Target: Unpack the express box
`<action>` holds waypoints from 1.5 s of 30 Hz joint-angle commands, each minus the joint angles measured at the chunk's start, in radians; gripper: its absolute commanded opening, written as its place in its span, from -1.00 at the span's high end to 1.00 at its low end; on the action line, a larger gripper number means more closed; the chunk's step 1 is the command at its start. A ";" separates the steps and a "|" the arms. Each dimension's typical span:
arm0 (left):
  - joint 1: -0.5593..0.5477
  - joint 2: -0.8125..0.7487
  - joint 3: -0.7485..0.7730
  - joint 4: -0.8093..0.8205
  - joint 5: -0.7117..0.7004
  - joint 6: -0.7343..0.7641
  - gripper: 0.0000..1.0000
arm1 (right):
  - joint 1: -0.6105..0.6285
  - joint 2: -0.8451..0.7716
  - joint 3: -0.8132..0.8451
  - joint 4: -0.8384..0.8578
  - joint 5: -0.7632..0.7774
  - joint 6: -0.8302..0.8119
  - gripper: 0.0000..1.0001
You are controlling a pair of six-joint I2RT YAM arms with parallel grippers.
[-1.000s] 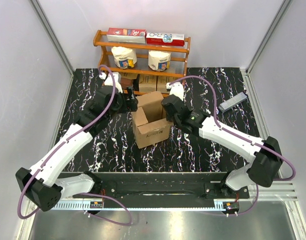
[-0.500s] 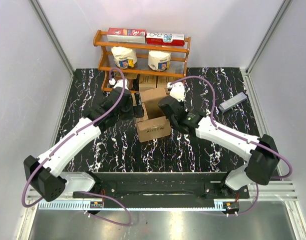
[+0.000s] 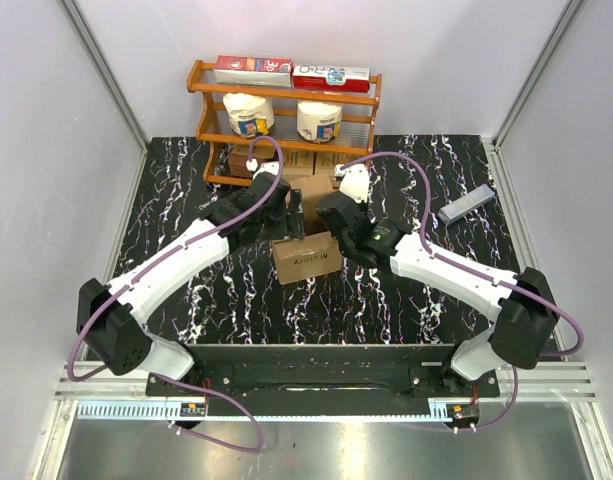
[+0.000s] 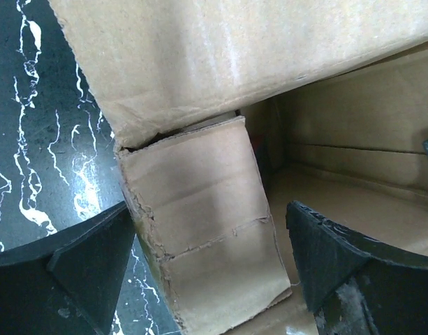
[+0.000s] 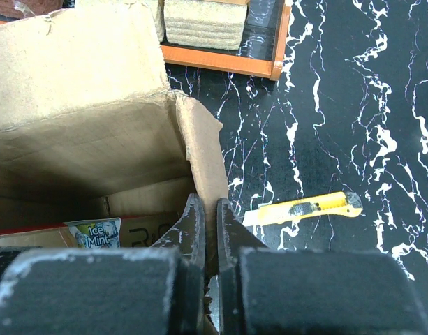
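The express box stands open at mid-table, a brown carton with black print on its front. My right gripper is shut on its right flap, with the cardboard pinched between the fingertips. In the right wrist view a flat packet marked "Ice Mint" lies inside. My left gripper hangs over the box's left side. Seen from the left wrist, it is open, and a short torn flap stands between its fingers without touching them.
A yellow utility knife lies on the black marbled table right of the box. Just behind the box is a wooden rack with small cartons, two white rolls and red packets on top. A grey bar lies at far right.
My left arm has swung right and forward until its gripper is over the box's left flap, its jaws widening a little. The box has shifted slightly. The right gripper kept its pinch.
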 commanded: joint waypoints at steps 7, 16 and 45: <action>-0.009 0.004 0.095 -0.117 -0.160 0.009 -0.63 | 0.011 0.020 -0.020 0.026 0.008 0.072 1.00; -0.009 -0.120 0.055 -0.103 -0.205 -0.034 -0.54 | 0.009 0.020 -0.020 0.009 0.023 0.084 1.00; -0.006 -0.294 -0.146 -0.085 -0.300 -0.135 -0.12 | 0.011 0.056 0.022 -0.033 -0.017 0.108 1.00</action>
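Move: The box's left flap lies folded inward, between and just beneath the left hand's open fingers, its middle about 1 cm ahead, 1 cm left and 3 cm down. The raised far flap stands some 7 cm ahead of the left hand and 4 cm to its right; the middle of the box opening is roughly 6 cm right, 1 cm back and 5 cm below. From the right hand, which already grips the box's right side, the left flap is about 10 cm left and 1 cm back. With its inner finger at the free edge of the folded left flap, the left hand hooks the flap outward: a slight dip first, then up and left, about 8 cm left in all, drawing back some 3 cm and ending about 4 cm higher. The wrist turns counter-clockwise and tips the fingers up while they close partway. The right hand stays put, still pinching the box's right side. ##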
